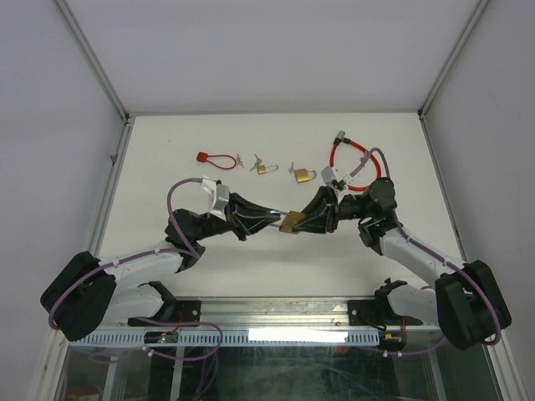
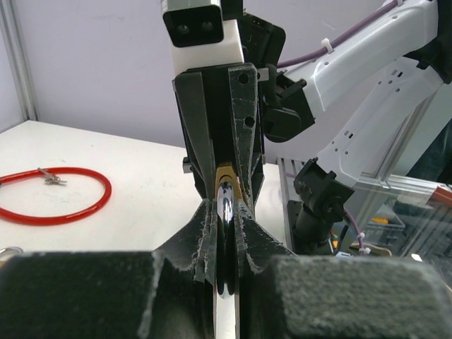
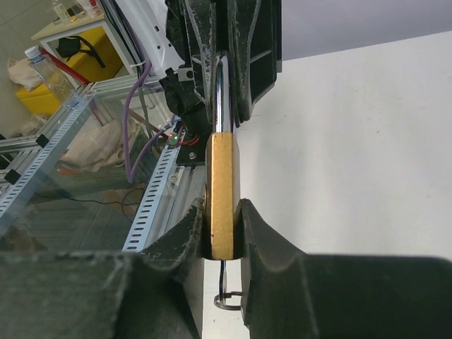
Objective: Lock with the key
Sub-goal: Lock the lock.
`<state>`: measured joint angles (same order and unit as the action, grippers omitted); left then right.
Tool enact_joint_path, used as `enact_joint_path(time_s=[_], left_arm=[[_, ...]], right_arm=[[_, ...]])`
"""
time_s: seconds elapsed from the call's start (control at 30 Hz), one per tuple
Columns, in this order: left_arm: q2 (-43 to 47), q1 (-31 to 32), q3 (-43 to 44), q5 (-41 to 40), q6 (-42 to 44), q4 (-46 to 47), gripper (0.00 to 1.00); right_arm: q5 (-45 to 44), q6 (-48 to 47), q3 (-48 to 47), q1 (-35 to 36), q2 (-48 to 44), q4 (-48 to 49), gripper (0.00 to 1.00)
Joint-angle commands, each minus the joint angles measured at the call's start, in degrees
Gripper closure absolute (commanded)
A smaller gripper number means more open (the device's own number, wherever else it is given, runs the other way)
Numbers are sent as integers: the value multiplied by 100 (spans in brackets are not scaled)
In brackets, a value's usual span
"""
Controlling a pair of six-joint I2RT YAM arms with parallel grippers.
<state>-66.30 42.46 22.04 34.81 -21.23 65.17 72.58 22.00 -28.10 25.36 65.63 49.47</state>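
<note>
A brass padlock (image 1: 292, 222) hangs above the table between my two grippers. My left gripper (image 1: 272, 219) is shut on its chrome shackle (image 2: 227, 208), which stands edge-on between the fingers of the left gripper (image 2: 227, 212). My right gripper (image 1: 309, 219) is shut on the brass body (image 3: 222, 176), with a pad of the right gripper (image 3: 223, 222) pressed flat on each side. The key (image 3: 224, 279) sticks out of the underside of the body, with its wire ring below. In the right wrist view the shackle (image 3: 219, 99) runs up into the left gripper (image 3: 222, 67).
Further back on the white table lie a small red loop lock (image 1: 216, 159), two small brass padlocks (image 1: 262, 168) (image 1: 303, 174) with keys, and a red cable lock (image 1: 347, 159). The red cable (image 2: 67, 191) also shows in the left wrist view. Metal frame rails border the table.
</note>
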Motion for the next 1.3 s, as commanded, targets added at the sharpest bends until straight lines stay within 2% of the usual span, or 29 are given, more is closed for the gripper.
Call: enact_joint_path(time_s=[0.0, 0.13, 0.33, 0.4, 0.47, 0.57, 0.63, 0.67, 0.77, 0.87, 0.97, 1.1, 1.13, 1.27], left_arm=[[-304, 300, 396, -54, -171, 830, 100], [-440, 458, 408, -114, -178, 861, 100], [-571, 574, 263, -192, -235, 1020, 100], [-561, 571, 253, -154, -169, 935, 100], [-495, 566, 423, -95, 149, 420, 100], [-481, 565, 801, 50, 781, -903, 100], [-568, 562, 1013, 247, 1188, -1525, 100], [-621, 566, 1104, 329, 1415, -1853, 100], [-796, 563, 1297, 439, 2119, -2719, 100], [-880, 568, 1357, 393, 2791, -3324, 100], [-908, 565, 1488, 133, 3453, -4069, 100], [-989, 563, 1652, -121, 4104, -4874, 100], [-1005, 564, 1687, -149, 4221, -5015, 100], [-1063, 563, 1789, -209, 4453, -5333, 100]], right_arm=[[-190, 363, -310, 128, -55, 416, 100], [-270, 416, -310, 49, -114, 550, 100], [-219, 1218, -228, -434, -120, 1653, 100], [-124, 1048, -224, -495, -157, 1569, 100], [1, 177, -194, -445, -215, 902, 100], [-81, -1532, -195, -279, -275, -1101, 100], [-81, -1532, -311, -168, -203, -2079, 100], [-277, -3055, -385, -136, -146, -2461, 100], [-537, -3777, -533, -121, 151, -2894, 100], [-591, -4751, -720, -111, 536, -3750, 100], [-822, -5557, -1023, -100, 987, -4694, 76], [-1095, -6196, -1416, -102, 1246, -5750, 58], [-1157, -6348, -1470, -102, 1243, -5908, 50], [-1241, -6837, -1540, -152, 1073, -6395, 41]])
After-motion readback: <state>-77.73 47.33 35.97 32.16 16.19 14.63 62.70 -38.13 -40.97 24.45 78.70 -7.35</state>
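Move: Right of the left hand's point by about 5 cm, roughly level with it in depth and height, is the padlock body, its shackle already pinched in the left fingers. That body sits some 2 cm left of the right hand's point, already gripped there with the keys hanging at its base. A brass padlock lies about 32 cm ahead, 4 cm right and 21 cm below the right hand; the small padlock is about 34 cm ahead of the left hand, 2 cm left, 21 cm below. Shifting rightward together by 1.5 to 2 cm with a slight rise, the hands keep the padlock between them, left on the shackle, right on the body. Both then sink, the left about 15 cm below its start with its fingers tipping down some 40 degrees; the right sinks about 12 cm, tips down some 20 degrees, eases forward about 5 cm and opens, letting go of the body while the left keeps its pinch. ##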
